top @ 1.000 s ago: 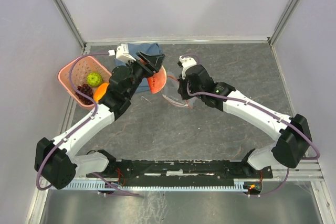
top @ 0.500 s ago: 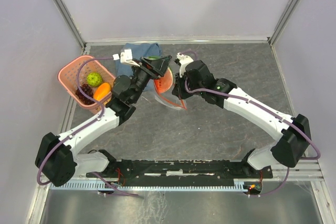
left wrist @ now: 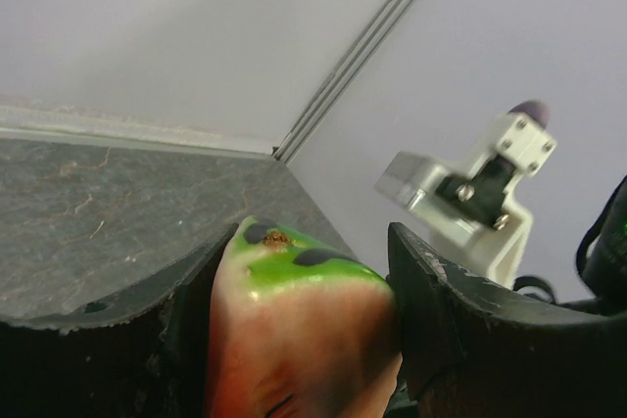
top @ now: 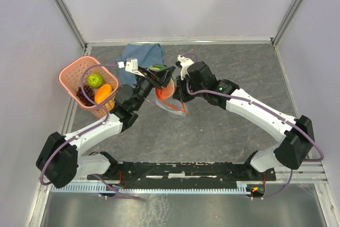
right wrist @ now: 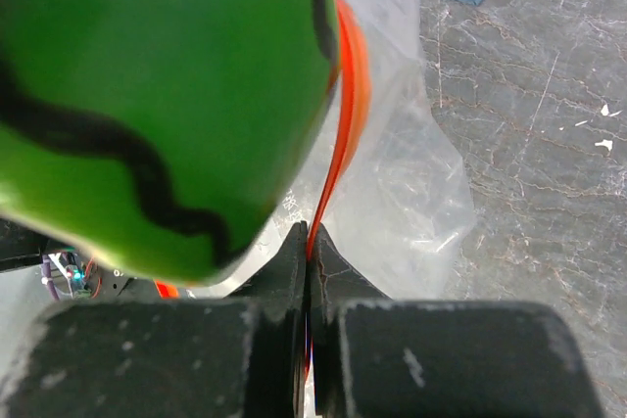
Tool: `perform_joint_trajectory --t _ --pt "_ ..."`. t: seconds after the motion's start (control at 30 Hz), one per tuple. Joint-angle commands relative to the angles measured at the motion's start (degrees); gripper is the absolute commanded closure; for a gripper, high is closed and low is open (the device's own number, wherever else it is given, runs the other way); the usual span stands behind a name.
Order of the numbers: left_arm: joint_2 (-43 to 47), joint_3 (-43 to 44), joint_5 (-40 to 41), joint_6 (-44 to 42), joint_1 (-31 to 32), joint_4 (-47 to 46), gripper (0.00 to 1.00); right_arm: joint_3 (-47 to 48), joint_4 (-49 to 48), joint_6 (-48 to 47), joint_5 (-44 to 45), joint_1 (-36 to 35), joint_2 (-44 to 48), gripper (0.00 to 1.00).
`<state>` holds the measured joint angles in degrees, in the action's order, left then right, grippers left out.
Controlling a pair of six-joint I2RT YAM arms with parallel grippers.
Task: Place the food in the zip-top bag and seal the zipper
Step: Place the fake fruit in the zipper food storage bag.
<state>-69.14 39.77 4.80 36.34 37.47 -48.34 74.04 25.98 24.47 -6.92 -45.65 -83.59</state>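
Note:
A toy watermelon slice [top: 161, 85], green striped rind over red flesh, is one piece of the food, and my left gripper [top: 159, 77] is shut on it. It fills the space between the jaws [left wrist: 294, 320] in the left wrist view. It hangs right at the mouth of the clear zip-top bag [top: 175, 107]. My right gripper [top: 180, 93] is shut on the orange-red zipper [right wrist: 338, 144], holding the bag's mouth edge up. The slice's rind [right wrist: 167, 95] looms beside that strip. More food lies in the pink basket [top: 70, 70]: a yellow-green ball [top: 95, 80], an orange piece [top: 104, 92], dark grapes [top: 85, 93].
A folded blue cloth [top: 141, 56] lies behind the bag, near the back wall. The basket stands against the left wall. Grey stone tabletop [top: 234, 142] stretches to the right and front of the bag.
My left gripper has shifted the watermelon slice slightly rightward at the bag's mouth. The right gripper has drawn the bag's mouth slightly left and stays shut.

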Motion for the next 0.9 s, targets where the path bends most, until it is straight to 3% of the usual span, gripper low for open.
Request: perform_joint_trajectory --t 0.0,0.27,0.57,0.73,0.87 --pt "-0.46 -1.79 -1.59 -3.86 0.35 -4.75 0.91 2.94 -1.93 0.78 -1.44 0.16 0.69 0.98" --pt "-0.46 -3.61 -1.97 -7.17 0.27 -2.77 0.69 2.33 -3.04 0.69 -1.87 0.63 1.81 0.98" --pt "1.35 -2.59 -1.84 -9.1 0.24 2.86 0.23 1.15 -3.48 0.08 -0.47 1.13 2.78 0.98" --pt "2.48 -2.18 0.57 -9.18 0.25 5.7 0.09 0.68 -3.79 -0.24 -0.15 1.43 3.28 0.98" --pt "2.9 -0.69 0.68 -8.3 0.23 8.55 0.05 0.38 -4.09 -0.26 0.13 1.71 3.45 0.98"
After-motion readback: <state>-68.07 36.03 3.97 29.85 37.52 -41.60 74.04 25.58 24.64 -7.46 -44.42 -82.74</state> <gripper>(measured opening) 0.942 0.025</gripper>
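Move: The left hand grips the watermelon slice above the bag's open mouth, whose middle lies about 11 cm below, some 4 cm back and 1 cm to the right. The blue cloth lies about 14 cm ahead and 12 cm left of that hand, the basket about 34 cm left and 5 cm ahead. The right hand pinches the orange rim, with the mouth's middle about 5 cm to its left, level in depth and height. The left hand lowers the watermelon slice about 5 cm into the right-held bag, then opens and releases it. ##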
